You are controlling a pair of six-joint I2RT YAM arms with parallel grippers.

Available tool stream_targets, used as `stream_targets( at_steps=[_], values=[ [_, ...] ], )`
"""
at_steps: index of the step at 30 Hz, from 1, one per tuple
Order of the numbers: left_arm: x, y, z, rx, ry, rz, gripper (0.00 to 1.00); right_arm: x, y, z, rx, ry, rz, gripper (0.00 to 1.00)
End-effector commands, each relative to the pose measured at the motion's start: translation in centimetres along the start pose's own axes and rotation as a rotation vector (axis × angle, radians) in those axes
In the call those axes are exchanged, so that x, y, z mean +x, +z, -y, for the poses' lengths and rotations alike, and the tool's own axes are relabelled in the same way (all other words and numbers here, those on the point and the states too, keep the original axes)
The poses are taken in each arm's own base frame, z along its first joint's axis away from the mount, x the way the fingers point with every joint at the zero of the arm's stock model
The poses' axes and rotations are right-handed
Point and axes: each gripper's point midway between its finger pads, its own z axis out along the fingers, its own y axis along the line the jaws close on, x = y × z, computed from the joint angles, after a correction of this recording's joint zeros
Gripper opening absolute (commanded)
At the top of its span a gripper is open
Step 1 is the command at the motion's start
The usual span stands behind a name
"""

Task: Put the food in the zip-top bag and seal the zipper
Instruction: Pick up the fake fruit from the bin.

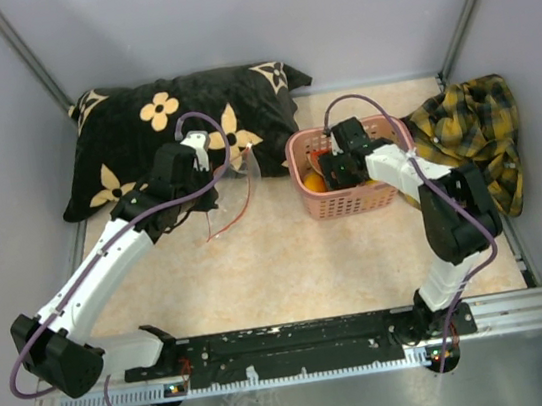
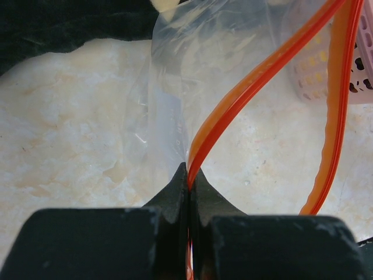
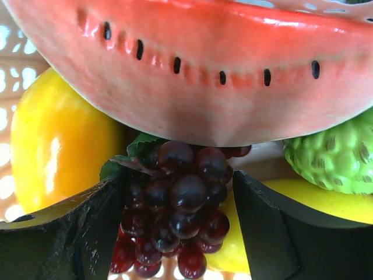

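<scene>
The clear zip-top bag (image 1: 239, 179) hangs in front of the pillow, its mouth gaping. My left gripper (image 2: 189, 175) is shut on the zipper (image 2: 250, 87), pinching one end of the red-orange strip; the strip's other half loops off to the right. The food lies in the pink basket (image 1: 352, 202): a watermelon slice (image 3: 192, 76), a bumpy green fruit (image 3: 332, 154), an orange-yellow piece (image 3: 58, 140) and a dark purple grape bunch (image 3: 175, 198). Reaching down into that basket, my right gripper (image 3: 178, 178) has the grape bunch filling the gap between its fingers.
A black pillow with cream flowers (image 1: 179, 125) lies at the back left, just behind the bag. A yellow-and-black plaid cloth (image 1: 473, 134) is heaped at the back right, beside the basket. Grey walls close in the table on three sides.
</scene>
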Motion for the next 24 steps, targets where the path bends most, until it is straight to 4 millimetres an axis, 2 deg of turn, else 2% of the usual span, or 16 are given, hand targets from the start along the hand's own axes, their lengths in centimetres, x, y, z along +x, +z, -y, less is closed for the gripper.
stream_targets(
  at_steps=[1,7,11,17,24],
  values=[
    [-1.0,-0.6,-0.2,0.002,0.008,0.043,0.00,-0.2,1.6,0.2,0.005,0.035,0.022,0.73],
    [-1.0,-0.6,-0.1,0.003,0.009,0.042,0.00,0.3,2.7,0.9,0.030,0.042,0.014,0.68],
    [-0.9,-0.5,0.0,0.009,0.011,0.037,0.00,0.1,2.3,1.0,0.030,0.037,0.021,0.51],
    [-0.9,-0.5,0.1,0.017,0.014,0.034,0.00,-1.5,-0.4,1.0,0.024,0.034,0.080,0.26],
    [-0.8,-0.4,0.1,0.018,0.017,0.030,0.00,-3.6,-4.8,1.4,0.043,0.033,0.198,0.17]
  ],
)
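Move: The grapes lie in the basket just under the open right fingers, about 3 cm below and 1 cm ahead. From the right hand, the watermelon slice is some 6 cm ahead and 1 cm to the left; the orange fruit is about 6 cm left and 1 cm ahead, the yellow fruit about 6 cm right and 1 cm ahead. From the left hand, which still grips the bag, the grapes are roughly 27 cm right, 6 cm ahead and 17 cm lower. Sink the right gripper about 2 cm onto the grapes while easing it a little over 1 cm forward, so the open fingers straddle the bunch. Close until both fingers pinch the bunch, then raise it some 3.5 cm and slightly back, keeping the grip. Leave the left gripper where it is, still shut on the bag's zipper edge. ##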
